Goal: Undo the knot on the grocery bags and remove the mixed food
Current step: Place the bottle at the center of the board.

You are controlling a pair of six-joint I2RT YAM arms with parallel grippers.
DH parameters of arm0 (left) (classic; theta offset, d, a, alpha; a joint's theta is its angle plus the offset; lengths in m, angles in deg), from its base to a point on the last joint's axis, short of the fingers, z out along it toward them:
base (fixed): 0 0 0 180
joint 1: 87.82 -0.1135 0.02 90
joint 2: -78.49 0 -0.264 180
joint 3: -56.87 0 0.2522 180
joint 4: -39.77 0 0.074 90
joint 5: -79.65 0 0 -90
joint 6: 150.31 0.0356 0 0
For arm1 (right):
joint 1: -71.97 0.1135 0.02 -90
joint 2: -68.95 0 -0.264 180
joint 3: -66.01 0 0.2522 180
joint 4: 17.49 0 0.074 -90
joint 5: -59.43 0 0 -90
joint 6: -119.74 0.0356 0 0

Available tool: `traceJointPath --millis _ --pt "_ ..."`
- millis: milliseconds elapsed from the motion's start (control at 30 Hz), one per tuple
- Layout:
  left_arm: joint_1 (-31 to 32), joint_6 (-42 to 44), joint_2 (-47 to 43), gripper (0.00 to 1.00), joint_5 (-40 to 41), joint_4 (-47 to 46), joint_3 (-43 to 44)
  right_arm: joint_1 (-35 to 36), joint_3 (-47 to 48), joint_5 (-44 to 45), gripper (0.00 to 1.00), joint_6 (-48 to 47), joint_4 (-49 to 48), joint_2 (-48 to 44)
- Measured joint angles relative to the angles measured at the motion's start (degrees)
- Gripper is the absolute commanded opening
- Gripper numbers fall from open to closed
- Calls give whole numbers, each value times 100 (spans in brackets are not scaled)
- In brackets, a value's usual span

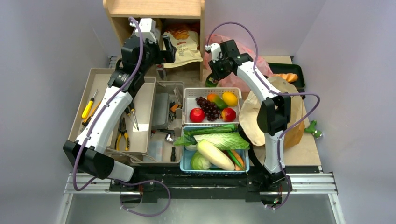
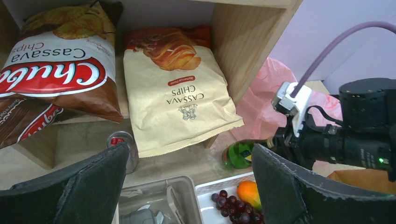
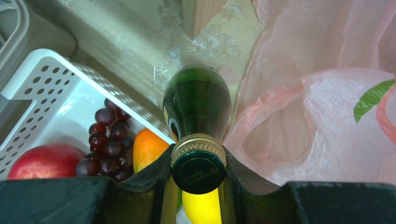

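My right gripper [image 3: 198, 164] is shut on the neck of a green glass bottle [image 3: 197, 100], which stands tilted between the white basket and the crumpled pink bag [image 3: 317, 116]. The top view shows this gripper [image 1: 215, 70] in front of the pink bag [image 1: 254, 58]; its knot is hidden. The brown paper bag [image 1: 273, 114] lies open beside the right arm. Grapes [image 1: 208, 108], apples [image 1: 197, 115] and a mango [image 1: 229, 98] fill the white basket [image 1: 187, 95]. My left gripper [image 2: 187, 186] hangs open and empty before the shelf, facing the tan snack bag [image 2: 177, 93].
A blue basket [image 1: 184, 163] holds cucumber, napa cabbage, daikon and carrot. Grey tool trays [image 1: 100, 79] sit on the left. The wooden shelf [image 1: 154, 9] also holds a brown Chubs bag [image 2: 51, 70]; a can [image 2: 125, 144] stands below it.
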Motion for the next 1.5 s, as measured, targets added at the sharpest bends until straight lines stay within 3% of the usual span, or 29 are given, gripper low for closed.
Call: traceJointPath --millis 333,633,933,1367,1433,1500 --pt "-11 -2 -20 100 -63 31 -83 -87 1056 144 0 0 793 566" --pt "-48 -26 -26 100 -125 39 -179 -105 1207 175 1 -31 1272 566" --pt "-59 -28 -90 100 -201 50 -267 -105 1311 216 45 -42 1386 634" --pt "-140 -11 -92 100 -748 164 -267 -105 1528 111 77 35 962 573" --pt "-149 24 -52 100 -1056 160 -262 -105 1519 37 93 70 938 487" --pt "-157 90 48 100 -1510 111 -260 -105 1340 -57 99 107 837 238"
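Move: My right hand holds the bottle by the neck, leaning. Its standing spot on the board is almost straight below, some 17 cm down and 1 cm right. Of that hand, the foot of the shelf's side panel is 6 cm left and 3 cm farther out, the pink bag 11 cm right and 7 cm out, and the lemon 7 cm right and 9 cm nearer me. From my left hand the spot is about 22 cm right, 6 cm ahead and 38 cm down. With my right hand I nudge the held bottle's neck about 1.5 cm forward and down, then draw it back and some 2 cm right, tipping the fingers down a little to stand the bottle up. I pause, spread the fingers wide off the neck and rise about 5 cm. My open left hand sinks 3 cm, then swings 3 cm right, turning clockwise. ##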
